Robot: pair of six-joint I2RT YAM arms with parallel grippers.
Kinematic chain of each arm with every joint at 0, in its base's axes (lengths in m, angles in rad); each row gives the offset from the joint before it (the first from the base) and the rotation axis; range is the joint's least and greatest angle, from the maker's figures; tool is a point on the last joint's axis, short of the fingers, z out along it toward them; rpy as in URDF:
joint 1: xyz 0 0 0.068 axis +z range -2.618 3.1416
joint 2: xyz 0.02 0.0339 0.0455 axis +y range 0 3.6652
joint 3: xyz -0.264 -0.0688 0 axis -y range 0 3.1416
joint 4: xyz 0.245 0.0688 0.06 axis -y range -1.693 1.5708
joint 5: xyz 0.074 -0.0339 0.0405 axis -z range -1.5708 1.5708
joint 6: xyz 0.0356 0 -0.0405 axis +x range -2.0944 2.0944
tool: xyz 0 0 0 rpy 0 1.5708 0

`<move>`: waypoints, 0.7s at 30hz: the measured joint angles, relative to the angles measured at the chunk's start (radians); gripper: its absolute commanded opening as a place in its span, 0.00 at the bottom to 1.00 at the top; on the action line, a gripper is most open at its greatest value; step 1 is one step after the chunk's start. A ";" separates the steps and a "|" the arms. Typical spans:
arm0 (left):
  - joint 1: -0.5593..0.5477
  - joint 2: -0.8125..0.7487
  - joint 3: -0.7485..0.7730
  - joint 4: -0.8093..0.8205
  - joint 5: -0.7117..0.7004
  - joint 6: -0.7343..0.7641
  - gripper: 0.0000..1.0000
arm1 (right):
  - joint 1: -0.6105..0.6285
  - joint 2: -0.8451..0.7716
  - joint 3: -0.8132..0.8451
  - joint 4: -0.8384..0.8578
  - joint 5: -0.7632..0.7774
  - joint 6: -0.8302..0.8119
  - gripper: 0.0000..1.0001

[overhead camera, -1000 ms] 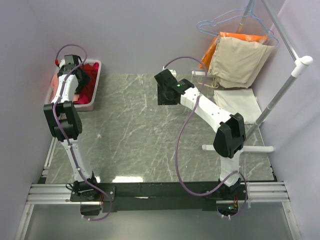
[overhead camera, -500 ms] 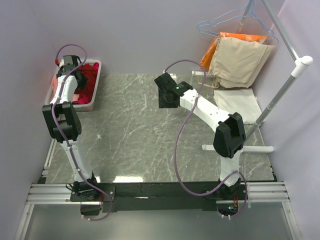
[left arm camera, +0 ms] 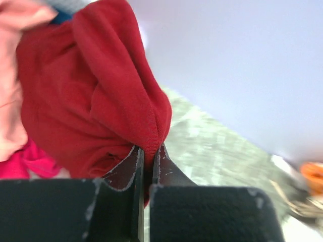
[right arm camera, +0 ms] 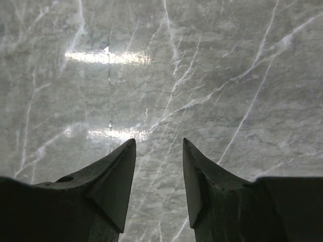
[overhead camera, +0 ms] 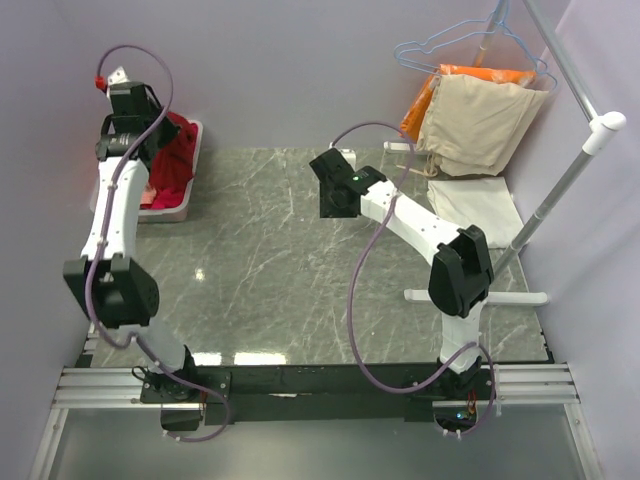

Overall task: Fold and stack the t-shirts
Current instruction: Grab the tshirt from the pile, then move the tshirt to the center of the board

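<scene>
My left gripper point(left arm camera: 149, 148) is shut on a fold of the dark red t-shirt point(left arm camera: 91, 96), which bunches up over its fingertips. In the top view this shirt point(overhead camera: 178, 152) hangs from the raised left gripper point(overhead camera: 146, 146) above the pale bin point(overhead camera: 188, 200) at the back left. More t-shirts lie below it: salmon-pink point(left arm camera: 12, 101), magenta point(left arm camera: 25, 161) and a bit of blue point(left arm camera: 63, 17). A folded cream-white t-shirt point(overhead camera: 476, 207) lies on the table at the right. My right gripper point(right arm camera: 159, 143) stands open and empty over bare marble, near the table's back middle point(overhead camera: 337, 198).
Beige and orange garments point(overhead camera: 480, 115) hang on wire hangers at the back right. A white rack pole point(overhead camera: 565, 185) slants down to its foot point(overhead camera: 480, 297) beside the right arm. The grey marble table point(overhead camera: 260, 270) ends at purple walls on three sides.
My left gripper has shut on the dark red t-shirt in the bin, and the left arm has risen, lifting the cloth. The right arm has barely moved.
</scene>
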 measured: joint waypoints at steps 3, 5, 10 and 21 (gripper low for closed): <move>-0.035 -0.107 -0.030 0.044 0.032 0.010 0.01 | -0.008 -0.031 -0.011 0.017 0.004 0.016 0.49; -0.061 -0.158 -0.032 0.061 0.051 0.026 0.01 | -0.016 -0.069 -0.028 0.035 0.004 0.026 0.49; -0.143 -0.265 -0.031 0.097 0.165 0.064 0.01 | -0.047 -0.142 -0.037 0.063 0.020 0.045 0.50; -0.251 -0.418 -0.107 0.106 0.448 0.101 0.02 | -0.087 -0.243 -0.117 0.137 0.005 0.056 0.54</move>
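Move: Some 29 cm to the right of the left hand, 21 cm back and 31 cm below it lies the open middle of the table, where there is room for the held dark-red t-shirt. The basket's middle is about 26 cm below this hand, 5 cm left and 2 cm back; the pink shirt in it is roughly 11 cm left, 4 cm back and 24 cm down. From the right hand the same table spot lies about 16 cm left, 9 cm back and 15 cm below. Hauling the pinched dark-red t-shirt up and away from the basket, the left hand climbs about 16 cm, most of it early, while sweeping some 18 cm right and 15 cm back over the open table. Its wrist swings about 40 degrees clockwise and tips up nearly level, fingers staying shut. The empty right hand rises 8 cm and shifts slightly right, away from the incoming cloth. ##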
